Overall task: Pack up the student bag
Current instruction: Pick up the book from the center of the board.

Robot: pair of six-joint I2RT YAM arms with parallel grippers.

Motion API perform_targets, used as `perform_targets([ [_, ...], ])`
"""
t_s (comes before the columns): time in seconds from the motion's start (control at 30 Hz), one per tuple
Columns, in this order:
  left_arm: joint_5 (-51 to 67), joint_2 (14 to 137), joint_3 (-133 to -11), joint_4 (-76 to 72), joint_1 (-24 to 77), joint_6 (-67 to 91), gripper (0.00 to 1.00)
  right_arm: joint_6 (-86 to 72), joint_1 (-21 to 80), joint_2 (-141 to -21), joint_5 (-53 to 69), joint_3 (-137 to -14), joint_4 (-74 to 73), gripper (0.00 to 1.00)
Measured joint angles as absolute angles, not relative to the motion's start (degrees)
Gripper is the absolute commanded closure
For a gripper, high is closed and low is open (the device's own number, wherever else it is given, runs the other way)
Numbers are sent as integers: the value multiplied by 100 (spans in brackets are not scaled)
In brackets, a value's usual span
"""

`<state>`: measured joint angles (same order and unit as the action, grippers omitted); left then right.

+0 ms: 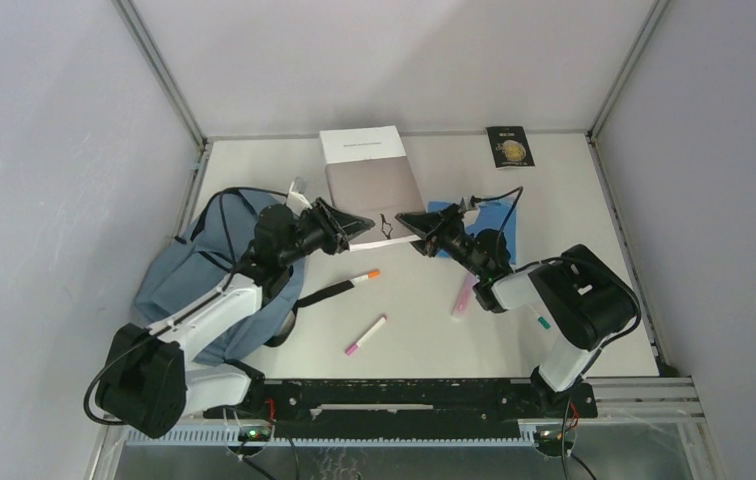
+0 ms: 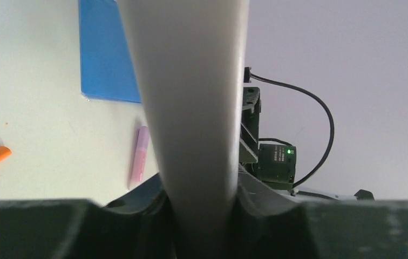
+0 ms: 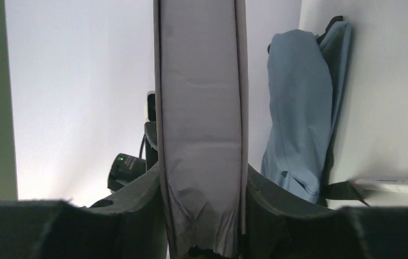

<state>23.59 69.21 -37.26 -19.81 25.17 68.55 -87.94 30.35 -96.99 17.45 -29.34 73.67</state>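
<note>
The student bag (image 1: 186,282) is a soft blue-grey backpack lying at the left of the table under my left arm; it also appears in the right wrist view (image 3: 298,108). A thick book with a grey-brown cover (image 1: 375,186) is held up above the middle of the table. My left gripper (image 1: 362,229) is shut on the book's near left corner, and its pale edge (image 2: 191,97) fills the gap between the jaws. My right gripper (image 1: 408,221) is closing on the near right corner, its jaws at both faces of the grey page block (image 3: 201,124).
The far end of the book's cover is white. A bright blue folder (image 1: 482,226) lies under my right arm. An orange-capped marker (image 1: 365,277), a pink-tipped white marker (image 1: 365,335) and a pink marker (image 1: 464,296) lie in front. A black card (image 1: 509,146) is at back right.
</note>
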Motion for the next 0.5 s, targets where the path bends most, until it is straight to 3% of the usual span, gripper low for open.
perform_targets([
  [0.07,2283,6855,-3726,-1957,2552,6838,41,-8892,2989,-9699,1791,-2954,7400,73],
  [0.13,2237,6777,-3726,-1835,2580,6698,14,-8914,2921,-9697,1857,-2998,7411,85],
  [0.2,2185,6661,-3726,-1605,2611,6490,1,-8932,2832,-9697,2027,-3017,7406,94],
  [0.23,2147,6602,-3726,-1479,2617,6379,0,-8927,2746,-9697,2071,-3017,7404,100],
  [0.5,2329,6239,-3986,-519,2106,5793,0,-8908,1684,-9476,3874,-3291,7157,100],
])
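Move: At the left hand, which grips the book by its near left corner, the book's middle lies about 7 cm ahead, 2 cm to the right and slightly higher; the orange marker is on the table some 21 cm below, 4 cm to the left. From the right hand, half closed around the near right corner, the book's middle is about 6 cm ahead and 7 cm left; the blue folder lies roughly 10 cm ahead, 14 cm right, and the pink highlighter 7 cm back, 12 cm right, both some 18 cm below. Closing on the book's near right corner, the right fingers pinch it top and bottom while the left fingers spread wide and let go of the other corner. The right hand then draws the book some 5 cm to the right and a little up, turning nearly 10 degrees counter-clockwise; the left hand eases back slightly, then backs off left about 3 cm, rolling its left side up. ##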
